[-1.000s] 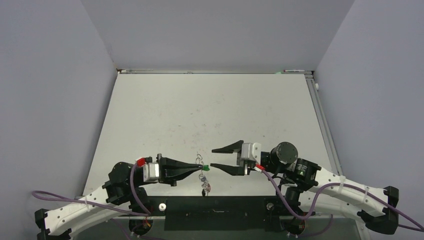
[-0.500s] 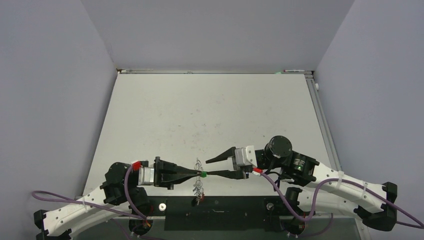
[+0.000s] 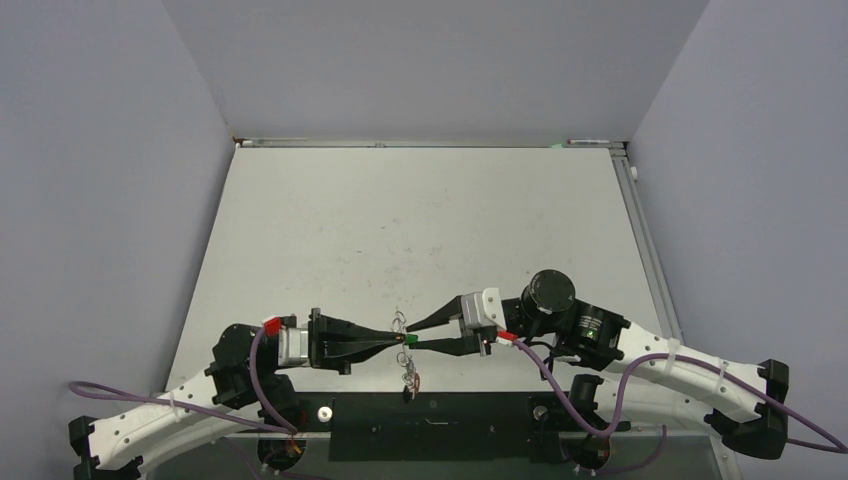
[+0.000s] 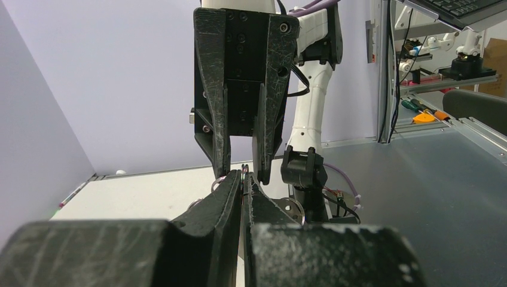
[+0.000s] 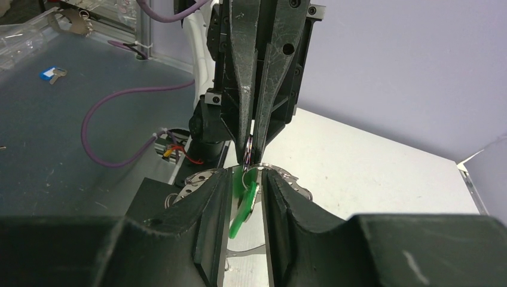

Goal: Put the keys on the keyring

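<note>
My left gripper [image 3: 400, 339] is shut on the thin wire of the keyring [image 3: 408, 362], which dangles below its tips with small rings and a red tag. The pinched wire shows at the left gripper's tips [image 4: 243, 177] in the left wrist view. A green-tagged key [image 5: 242, 206] hangs tilted from the ring between the fingers of my right gripper [image 5: 246, 177], with a narrow gap on each side. From above, the right gripper [image 3: 412, 336] meets the left one tip to tip around the green tag [image 3: 407, 338]. The keyring's silver rim [image 5: 287, 174] curves behind the right finger.
Both arms reach inward close to the table's near edge [image 3: 430, 400]. A black mounting bar [image 3: 440, 425] runs between the arm bases just below the hanging ring. White tabletop [image 3: 420, 220] stretches behind the grippers towards the back wall.
The right gripper has moved left up to the left gripper's tips and its jaws have narrowed around the green tag. The left gripper stays shut; the hanging ring has swung slightly.
</note>
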Controlling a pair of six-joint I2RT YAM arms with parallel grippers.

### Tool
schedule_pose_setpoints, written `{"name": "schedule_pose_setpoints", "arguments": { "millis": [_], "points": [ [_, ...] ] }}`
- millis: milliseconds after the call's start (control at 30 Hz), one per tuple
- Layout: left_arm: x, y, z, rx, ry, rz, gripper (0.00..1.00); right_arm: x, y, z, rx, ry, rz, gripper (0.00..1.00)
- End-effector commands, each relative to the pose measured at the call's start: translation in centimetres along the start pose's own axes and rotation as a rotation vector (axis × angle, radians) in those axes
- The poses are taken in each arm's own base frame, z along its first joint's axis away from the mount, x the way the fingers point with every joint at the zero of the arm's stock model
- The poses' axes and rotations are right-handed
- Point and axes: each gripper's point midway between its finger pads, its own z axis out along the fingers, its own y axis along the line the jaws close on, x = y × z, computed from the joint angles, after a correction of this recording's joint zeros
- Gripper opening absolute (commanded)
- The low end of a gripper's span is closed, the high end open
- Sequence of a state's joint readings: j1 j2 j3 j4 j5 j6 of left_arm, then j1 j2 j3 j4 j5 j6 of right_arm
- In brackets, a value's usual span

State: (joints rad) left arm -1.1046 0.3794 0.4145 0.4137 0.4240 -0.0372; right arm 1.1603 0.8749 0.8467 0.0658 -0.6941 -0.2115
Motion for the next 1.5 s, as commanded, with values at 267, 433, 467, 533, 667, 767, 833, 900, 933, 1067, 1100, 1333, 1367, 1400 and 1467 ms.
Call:
{"name": "schedule_pose_setpoints", "arguments": {
  "millis": [267,433,467,533,667,767,833,900,933,1067,1100,1333,1367,1400,1467],
  "points": [
    [-2.3,0.7,0.5,-0.026,-0.095,0.034,0.00,-1.3,-0.8,0.7,0.026,-0.054,-0.018,0.23],
    [-2.3,0.7,0.6,-0.025,-0.102,0.027,0.00,-1.1,-1.0,0.8,0.033,-0.050,-0.012,0.19],
    [-2.4,0.7,0.7,-0.024,-0.103,0.028,0.00,-1.1,-1.0,0.9,0.034,-0.050,-0.011,0.18],
    [-2.4,0.7,0.7,-0.025,-0.105,0.027,0.00,-1.0,-1.1,0.9,0.039,-0.047,-0.009,0.15],
    [-2.3,0.7,0.7,-0.026,-0.103,0.024,0.00,-0.7,-1.4,1.0,0.050,-0.037,-0.005,0.08],
    [-1.8,0.8,0.7,-0.030,-0.088,0.025,0.00,-0.6,-1.5,1.2,0.051,-0.031,-0.006,0.05],
    [-1.6,0.9,0.7,-0.031,-0.075,0.030,0.00,-0.5,-1.6,1.2,0.051,-0.029,-0.008,0.05],
    [-1.3,1.0,0.7,-0.035,-0.064,0.037,0.00,-0.4,-1.4,1.3,0.043,-0.025,-0.011,0.05],
    [-1.3,1.0,0.7,-0.037,-0.061,0.039,0.00,-0.5,-1.5,1.3,0.042,-0.025,-0.013,0.05],
    [-1.2,1.3,0.7,-0.054,-0.048,0.042,0.06,-0.7,-1.6,1.1,0.050,-0.020,-0.022,0.05],
    [-1.2,1.4,0.6,-0.058,-0.042,0.045,0.11,-0.7,-1.7,1.1,0.054,-0.018,-0.025,0.05],
    [-1.4,1.9,0.0,-0.087,0.019,0.088,0.26,-0.9,-2.3,0.6,0.098,-0.018,-0.039,0.05],
    [-1.5,1.9,-0.1,-0.088,0.021,0.090,0.27,-1.0,-2.3,0.5,0.103,-0.019,-0.041,0.05],
    [-1.6,1.9,-0.2,-0.088,0.031,0.092,0.28,-1.0,-2.4,0.5,0.107,-0.019,-0.042,0.05],
    [-1.8,1.8,-0.3,-0.082,0.050,0.102,0.31,-1.0,-2.5,0.4,0.115,-0.017,-0.046,0.05]
  ]
}}
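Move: The small metal ring, pinched in the left fingertips about 1 cm to the right of that hand's point, lies some 2 cm to the left of the right hand, level with it and straight ahead 0. From the right hand, the green tag hangs between the open fingers, 1 cm left and 1 cm below; the grey keyring plate hangs about 4 cm below and 1 cm left; the red tag dangles roughly 5 cm back, straight in line sideways, and 5 cm down. Easing forward and left by about 1 cm, the right hand brings its part-open fingers in towards the left fingertips and closes them on the small ring beside the green tag. The left hand keeps its pinch nearly still, then opens its fingers to about a quarter and lets go, drifting forward 1 cm or so. Meanwhile the right hand, keeping its grip, sinks about 1.5 cm and goes on a little farther forward. ##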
